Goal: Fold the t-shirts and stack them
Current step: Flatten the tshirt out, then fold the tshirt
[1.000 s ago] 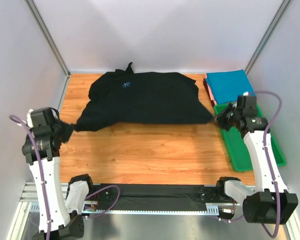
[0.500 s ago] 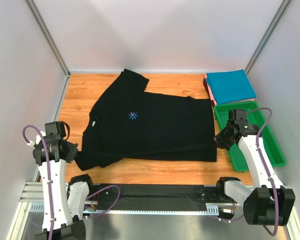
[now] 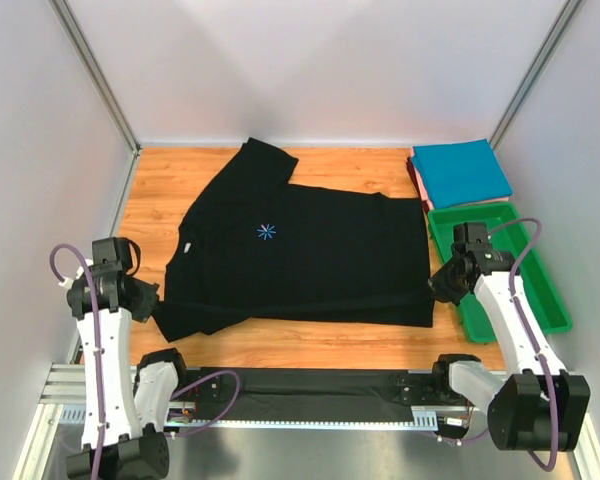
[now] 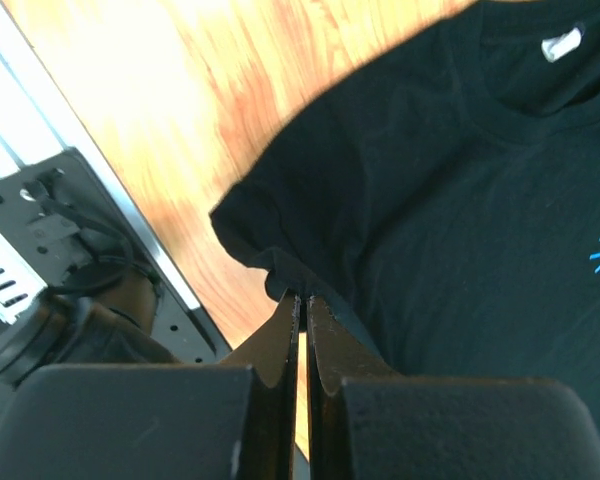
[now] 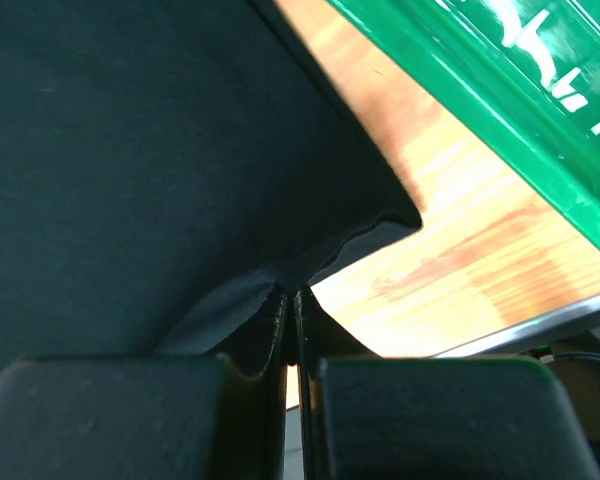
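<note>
The black t-shirt lies mostly on the wooden table, its near side held up between my grippers, its blue-white starburst mark facing up. My left gripper is shut on the shirt's near left sleeve edge. At the shirt's near right hem corner my right gripper is shut on the cloth. A folded teal-blue t-shirt lies at the back right on a reddish t-shirt, of which only an edge shows.
A green plastic tray stands along the right side, just beyond my right gripper; its wall shows close in the right wrist view. White enclosure walls stand on three sides. A black rail runs along the near table edge.
A second ago the shirt hung bunched at the back between raised grippers. Both arms drew it toward the near edge and lowered it; its far part now lies on the table, its near side is still held up, and little has moved in the last half second.
</note>
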Robot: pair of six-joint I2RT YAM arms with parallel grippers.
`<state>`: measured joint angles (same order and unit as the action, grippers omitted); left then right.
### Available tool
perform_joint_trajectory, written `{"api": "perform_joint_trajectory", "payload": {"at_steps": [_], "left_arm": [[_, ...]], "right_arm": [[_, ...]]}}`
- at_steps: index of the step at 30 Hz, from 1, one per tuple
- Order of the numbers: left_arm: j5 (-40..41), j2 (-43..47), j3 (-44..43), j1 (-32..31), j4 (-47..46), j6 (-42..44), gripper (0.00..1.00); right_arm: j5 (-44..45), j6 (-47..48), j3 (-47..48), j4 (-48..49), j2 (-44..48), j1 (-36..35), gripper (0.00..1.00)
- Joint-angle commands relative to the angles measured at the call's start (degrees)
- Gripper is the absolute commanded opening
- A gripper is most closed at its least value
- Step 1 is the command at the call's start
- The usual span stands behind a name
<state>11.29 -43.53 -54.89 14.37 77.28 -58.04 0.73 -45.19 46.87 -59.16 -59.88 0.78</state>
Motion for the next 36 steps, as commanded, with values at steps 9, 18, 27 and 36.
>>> {"api": "perform_joint_trajectory", "payload": {"at_steps": [9,18,27,36], "left_arm": [[3.89,-13.49,-9.5,-3.72,-6.18,4.25,0.0],[2.87,-29.33,-15.42,-6.72,-9.24,6.36,0.0],[-0.3,-38.11,-21.82,-10.06,-16.28,16.11,0.0],[5.41,-51.21,-32.47,-17.36,-11.18,20.5,0.0]], "right_arm": [[8.76,3.61,3.39,2.47,-5.15,-0.07,0.0],[8.24,5.81,8.4,4.92,-10.6,-0.07,0.0],[6.91,7.4,13.07,6.68,-17.63,0.02,0.0],[7.09,10.03,16.31,7.39,-21.59,0.89,0.0]]}}
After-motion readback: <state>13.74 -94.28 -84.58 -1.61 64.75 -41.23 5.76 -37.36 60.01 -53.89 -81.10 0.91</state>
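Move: The black t-shirt lies neck to the left, its near side still pinched in both hands. For the left hand, the neck tag lies roughly 14 cm ahead and 4 cm to the right; the blue flower print is about 18 cm ahead and 21 cm right. For the right hand, the middle of the hem lies some 7 cm straight ahead, with the green tray's middle 5 cm ahead and 16 cm right. Everything is about 3 cm below. The t-shirt's held near side is drawn forward over the part already lying flat, both shut grippers keeping their pinch. The left hand leads low, about 19 cm forward past the neck tag's starting place, veering slightly right late on and turning some 30 degrees clockwise; the right first eases a little right and down, then follows along the hem about 7 cm. ##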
